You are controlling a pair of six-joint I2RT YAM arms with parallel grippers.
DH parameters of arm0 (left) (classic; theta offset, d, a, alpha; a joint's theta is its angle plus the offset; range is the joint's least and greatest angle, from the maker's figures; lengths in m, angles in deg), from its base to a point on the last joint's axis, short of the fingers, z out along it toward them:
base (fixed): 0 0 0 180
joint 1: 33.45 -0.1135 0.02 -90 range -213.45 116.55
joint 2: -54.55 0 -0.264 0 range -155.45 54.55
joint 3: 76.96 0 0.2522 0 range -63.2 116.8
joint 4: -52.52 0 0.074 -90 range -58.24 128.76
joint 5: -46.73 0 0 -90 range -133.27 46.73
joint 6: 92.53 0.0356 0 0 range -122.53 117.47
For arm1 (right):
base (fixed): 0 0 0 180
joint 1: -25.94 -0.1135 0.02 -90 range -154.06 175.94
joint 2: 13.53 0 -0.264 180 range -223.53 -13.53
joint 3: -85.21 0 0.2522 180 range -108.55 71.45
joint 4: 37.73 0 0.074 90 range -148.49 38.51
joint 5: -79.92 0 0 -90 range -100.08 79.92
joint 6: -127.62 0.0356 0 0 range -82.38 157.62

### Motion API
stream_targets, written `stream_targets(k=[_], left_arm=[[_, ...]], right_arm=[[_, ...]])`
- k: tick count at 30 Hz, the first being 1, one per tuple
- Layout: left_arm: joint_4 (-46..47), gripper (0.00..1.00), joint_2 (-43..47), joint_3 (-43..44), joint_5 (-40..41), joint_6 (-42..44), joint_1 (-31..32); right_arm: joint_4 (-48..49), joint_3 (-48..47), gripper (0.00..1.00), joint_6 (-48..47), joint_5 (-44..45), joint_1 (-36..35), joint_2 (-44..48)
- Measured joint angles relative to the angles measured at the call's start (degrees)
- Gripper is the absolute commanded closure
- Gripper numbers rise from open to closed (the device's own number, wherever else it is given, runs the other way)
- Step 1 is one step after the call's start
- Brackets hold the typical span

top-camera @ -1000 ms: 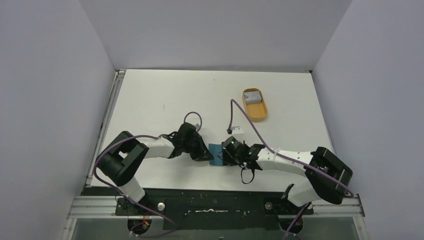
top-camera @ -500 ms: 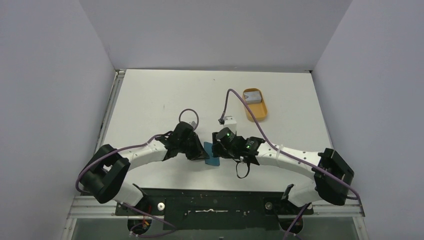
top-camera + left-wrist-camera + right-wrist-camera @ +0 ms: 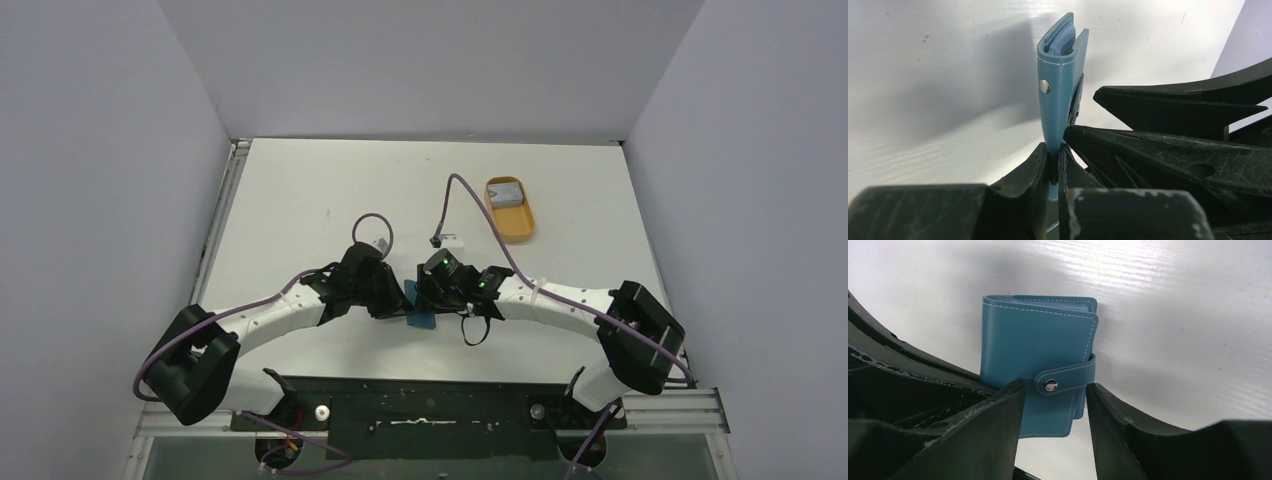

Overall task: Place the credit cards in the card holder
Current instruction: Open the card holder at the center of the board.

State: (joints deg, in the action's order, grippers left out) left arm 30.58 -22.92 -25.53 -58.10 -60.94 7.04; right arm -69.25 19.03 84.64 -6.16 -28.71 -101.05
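Observation:
The teal-blue card holder (image 3: 1060, 85) stands on edge above the table, its snap tab fastened, with my left gripper (image 3: 1054, 161) shut on its lower edge. In the right wrist view the card holder (image 3: 1038, 345) faces me, and my right gripper (image 3: 1054, 390) is open with one finger on each side of the snap tab. From above, the card holder (image 3: 421, 318) shows between the left gripper (image 3: 398, 300) and the right gripper (image 3: 426, 296), near the table's front. Grey credit cards (image 3: 506, 192) lie in the orange tray, far from both grippers.
The orange oval tray (image 3: 520, 232) sits at the back right of the white table. A purple cable with a white plug (image 3: 452, 240) arches over the right arm. Grey walls close the table on three sides.
Both arms have swung left and risen a little, carrying the card holder a little left. The right gripper has kept close against it.

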Motion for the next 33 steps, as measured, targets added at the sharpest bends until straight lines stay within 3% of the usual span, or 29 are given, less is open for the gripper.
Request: stream_targets(k=[17, 29, 33], left_arm=[[-2.23, 1.0, 2.54, 0.11, 0.98, 0.39, -0.02], [-2.43, 1.0, 2.71, 0.96, 1.11, 0.57, 0.09], [-3.06, 1.0, 2.71, 1.27, 1.25, 0.66, 0.09]], right_arm=[[-3.63, -3.89, 0.65, -0.09, 0.9, -0.13, -2.21], [-5.29, -5.75, 0.99, -0.83, 1.92, -0.85, -2.38], [-5.31, -5.75, 1.0, -0.9, 2.08, -0.9, -2.38]])
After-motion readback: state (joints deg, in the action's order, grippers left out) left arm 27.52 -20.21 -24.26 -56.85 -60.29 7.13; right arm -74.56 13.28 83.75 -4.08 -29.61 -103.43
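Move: The card holder's snap strap sits almost between the right hand's half-open fingertips, about 1 cm ahead and 1 cm below. The holder's middle lies roughly 1 cm ahead, 1 cm left and 1 cm below that same hand. The left hand already pinches the holder near its spine; from that hand the strap is some 3 cm ahead and 2 cm to its right, at about the same height. The right fingertips close from half open to almost shut, pinching the end of the strap beside the snap, while that hand eases up about 1 cm and slightly forward and left, with hardly any turn. The left hand keeps its grip on the holder and lifts it about 1.5 cm. ##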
